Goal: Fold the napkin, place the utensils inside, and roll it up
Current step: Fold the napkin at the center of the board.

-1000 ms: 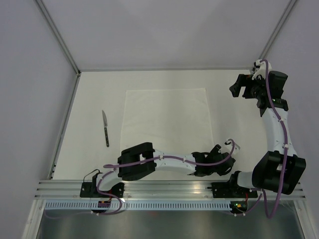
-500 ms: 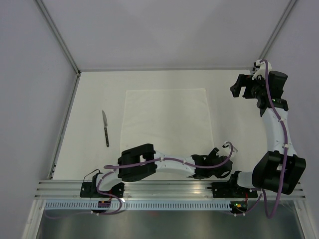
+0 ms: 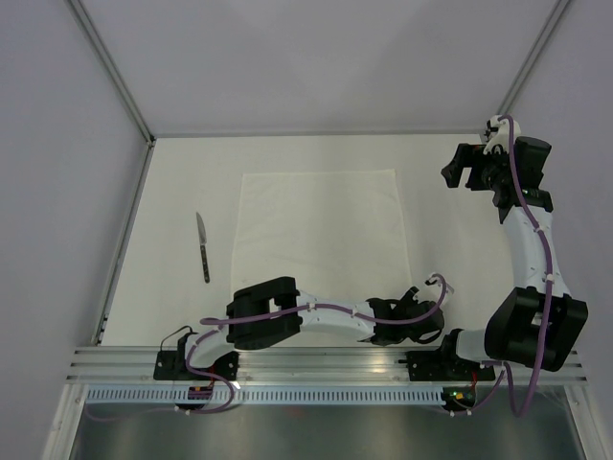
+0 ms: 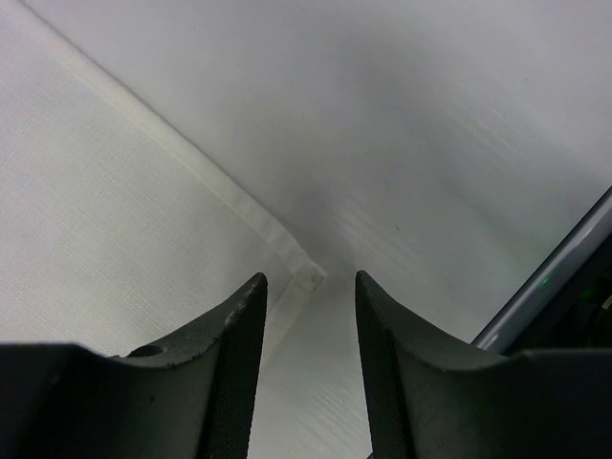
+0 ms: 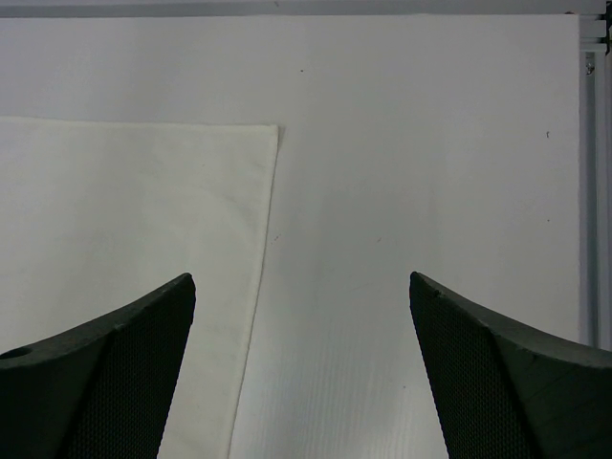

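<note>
The white napkin (image 3: 321, 228) lies flat and unfolded in the middle of the table. A knife (image 3: 203, 247) with a silvery blade and dark handle lies apart, left of the napkin. My left gripper (image 3: 414, 293) sits low at the napkin's near right corner. In the left wrist view that hemmed corner (image 4: 308, 277) lies just past the tips of my left gripper (image 4: 310, 279), whose jaws stand partly apart with nothing pinched. My right gripper (image 3: 463, 176) hangs wide open above bare table, right of the napkin's far right corner (image 5: 273, 129).
An aluminium rail (image 3: 316, 362) runs along the near edge and also shows at the right of the left wrist view (image 4: 550, 287). Grey walls enclose the table on the left, the far side and the right. A metal frame strip (image 5: 595, 143) borders the right wrist view.
My left gripper has drawn slightly toward the near edge and its jaws have narrowed. The right arm, napkin and knife have not moved.
</note>
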Controlling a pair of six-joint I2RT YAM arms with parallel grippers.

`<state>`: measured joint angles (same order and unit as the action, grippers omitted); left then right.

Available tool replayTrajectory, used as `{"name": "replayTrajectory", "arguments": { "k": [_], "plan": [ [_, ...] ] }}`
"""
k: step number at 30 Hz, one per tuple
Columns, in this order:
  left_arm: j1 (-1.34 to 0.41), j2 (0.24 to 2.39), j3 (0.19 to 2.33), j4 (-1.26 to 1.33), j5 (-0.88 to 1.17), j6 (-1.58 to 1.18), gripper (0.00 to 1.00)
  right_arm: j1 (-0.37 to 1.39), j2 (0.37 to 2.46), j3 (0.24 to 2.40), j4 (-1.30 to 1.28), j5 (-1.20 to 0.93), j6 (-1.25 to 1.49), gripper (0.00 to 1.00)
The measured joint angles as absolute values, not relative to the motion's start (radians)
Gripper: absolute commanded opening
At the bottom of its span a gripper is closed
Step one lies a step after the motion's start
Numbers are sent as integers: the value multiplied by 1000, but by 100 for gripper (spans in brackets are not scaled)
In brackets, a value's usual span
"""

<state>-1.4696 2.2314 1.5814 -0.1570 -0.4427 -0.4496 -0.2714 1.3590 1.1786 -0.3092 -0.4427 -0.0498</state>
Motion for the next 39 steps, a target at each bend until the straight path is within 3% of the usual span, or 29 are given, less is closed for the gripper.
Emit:
{"name": "replayTrajectory", "arguments": {
  "k": [6,11,13,14,16,17,18,21,25,30,31,39],
  "plan": [
    [-1470,2243,1611,-162,-442,-449,27,-271,1359,1179,-310,-443,-50,98],
    [-1470,2251,1613,-165,-442,-447,22,-271,1359,1179,-309,-443,-50,98],
    [-1470,2251,1613,-165,-443,-447,27,-271,1359,1179,-309,-443,-50,98],
    [-1470,2251,1613,-165,-442,-447,38,-271,1359,1179,-308,-443,-50,98],
    [-1470,2251,1613,-166,-442,-446,46,-271,1359,1179,-308,-443,-50,98],
    [-1470,2251,1613,-166,-442,-447,54,-271,1359,1179,-308,-443,-50,98],
    [-1470,2251,1613,-166,-442,-447,55,-271,1359,1179,-308,-443,-50,98],
    [-1470,2251,1613,-166,-443,-448,48,-271,1359,1179,-309,-443,-53,98],
    [-1470,2251,1613,-167,-443,-448,28,-271,1359,1179,-309,-443,-55,98],
    [-1469,2253,1613,-165,-443,-448,11,-271,1359,1178,-309,-443,-57,98],
    [-1470,2253,1613,-165,-443,-448,2,-271,1359,1179,-309,-443,-57,98],
    [-1470,2253,1620,-167,-432,-447,2,-271,1359,1179,-309,-443,-57,98]
  ]
}}
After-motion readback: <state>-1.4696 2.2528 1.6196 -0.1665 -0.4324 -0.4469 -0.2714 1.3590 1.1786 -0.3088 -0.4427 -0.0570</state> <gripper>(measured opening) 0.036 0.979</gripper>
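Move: The napkin's near right corner lies right at the left gripper's half-open fingertips, about 1 cm ahead, 1 cm right and 1 cm below. The napkin's middle is some 23 cm ahead and 21 cm left of this gripper, its far right corner about 45 cm straight ahead, and the right arm's foot roughly 12 cm back and 6 cm right. From the right gripper the near right corner is about 29 cm back, 9 cm left and 23 cm down. Keep the left gripper down at the napkin's near right corner, easing it only about half a centimetre to the right with the wrist steady. Close the fingers partway, open them again to about half, then shut them fully to pinch the corner's hem between the tips. ##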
